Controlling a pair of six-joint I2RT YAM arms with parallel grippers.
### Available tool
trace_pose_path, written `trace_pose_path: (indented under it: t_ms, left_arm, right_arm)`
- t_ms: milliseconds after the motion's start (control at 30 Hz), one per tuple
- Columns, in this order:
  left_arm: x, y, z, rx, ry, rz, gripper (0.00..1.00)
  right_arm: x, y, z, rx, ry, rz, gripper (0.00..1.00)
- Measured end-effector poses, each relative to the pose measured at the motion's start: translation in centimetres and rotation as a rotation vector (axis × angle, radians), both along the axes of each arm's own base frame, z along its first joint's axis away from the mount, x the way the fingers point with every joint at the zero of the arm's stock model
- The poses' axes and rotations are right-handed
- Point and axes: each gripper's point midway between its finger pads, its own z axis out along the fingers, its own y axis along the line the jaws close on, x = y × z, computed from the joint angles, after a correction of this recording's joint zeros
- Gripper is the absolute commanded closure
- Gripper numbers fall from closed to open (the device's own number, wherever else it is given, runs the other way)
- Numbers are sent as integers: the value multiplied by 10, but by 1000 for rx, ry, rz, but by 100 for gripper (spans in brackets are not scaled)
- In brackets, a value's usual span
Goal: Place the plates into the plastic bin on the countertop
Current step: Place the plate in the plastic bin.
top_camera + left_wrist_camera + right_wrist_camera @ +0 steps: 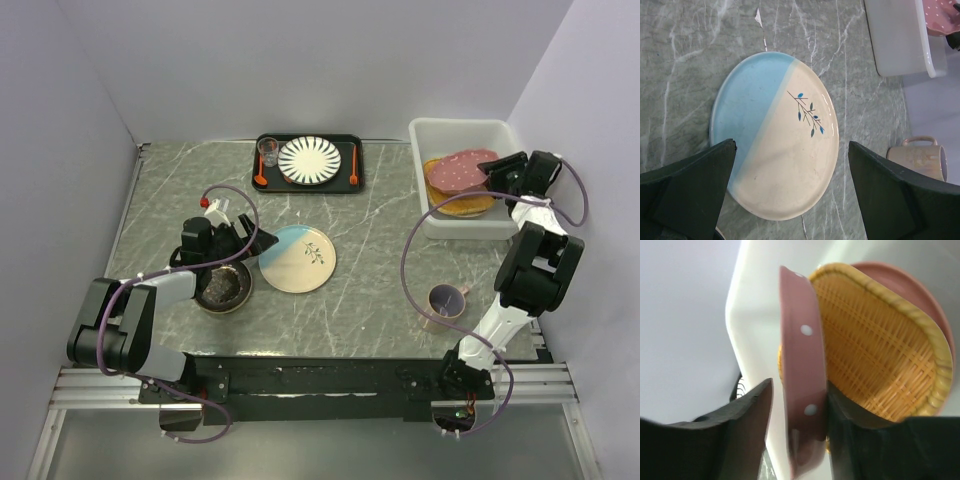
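The pink dotted plate [462,168] lies tilted in the white plastic bin [450,127], on top of the tan woven plate [462,205]. My right gripper [497,172] straddles the pink plate's rim [802,365] at the bin's right side. It is open: one finger touches the rim and the other stands apart from it. The woven plate [875,350] lies just beyond. My left gripper [791,145] hovers wide open over the left edge of the pale blue-cream leaf plate [775,135] on the countertop [380,240]. A dark brown patterned plate [225,287] sits under the left arm.
A black tray [345,180] at the back holds a striped plate [309,159], a glass [268,151] and orange utensils. A pink mug [447,299] stands near the right arm's base. Walls close in the left, back and right sides.
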Motion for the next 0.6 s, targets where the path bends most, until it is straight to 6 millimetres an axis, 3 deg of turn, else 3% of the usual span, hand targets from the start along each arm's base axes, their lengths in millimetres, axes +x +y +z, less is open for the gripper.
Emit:
trace_pose_path:
  t_ms: [133, 267, 400, 600]
  left_arm:
    - [0, 0, 0, 0, 0, 0, 1]
    - [0, 0, 0, 0, 0, 0, 1]
    - [0, 0, 0, 0, -1, 0, 1]
    - [0, 0, 2, 0, -4, 0, 1]
  right_arm:
    - [3, -4, 6, -23, 12, 1, 26]
    - [3, -6, 0, -50, 66, -2, 19]
    - [3, -11, -17, -89, 143, -13, 12]
    - [-9, -7, -58, -136, 294, -13, 5]
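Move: Pinched by its right edge between half-open right fingers, the dotted plate has its middle about 5 cm to the left of the right hand and 2 cm lower. The woven plate that tops the stack lies some 6 cm to the left, level in reach and about 10 cm below. The bin around it has its middle some 4 cm left, 2 cm ahead and 9 cm below. From the left hand the woven plate is roughly 15 cm ahead, 47 cm right and 3 cm lower. Letting go of the dotted plate, the right hand spreads its already opening fingers from half to nearly wide. After a tiny rise it sinks about 6 cm towards the stack in the bin, tipping its fingertips some 15 degrees further down. The upper finger stands well clear of the plate, while the lower one stays close against the edge. ##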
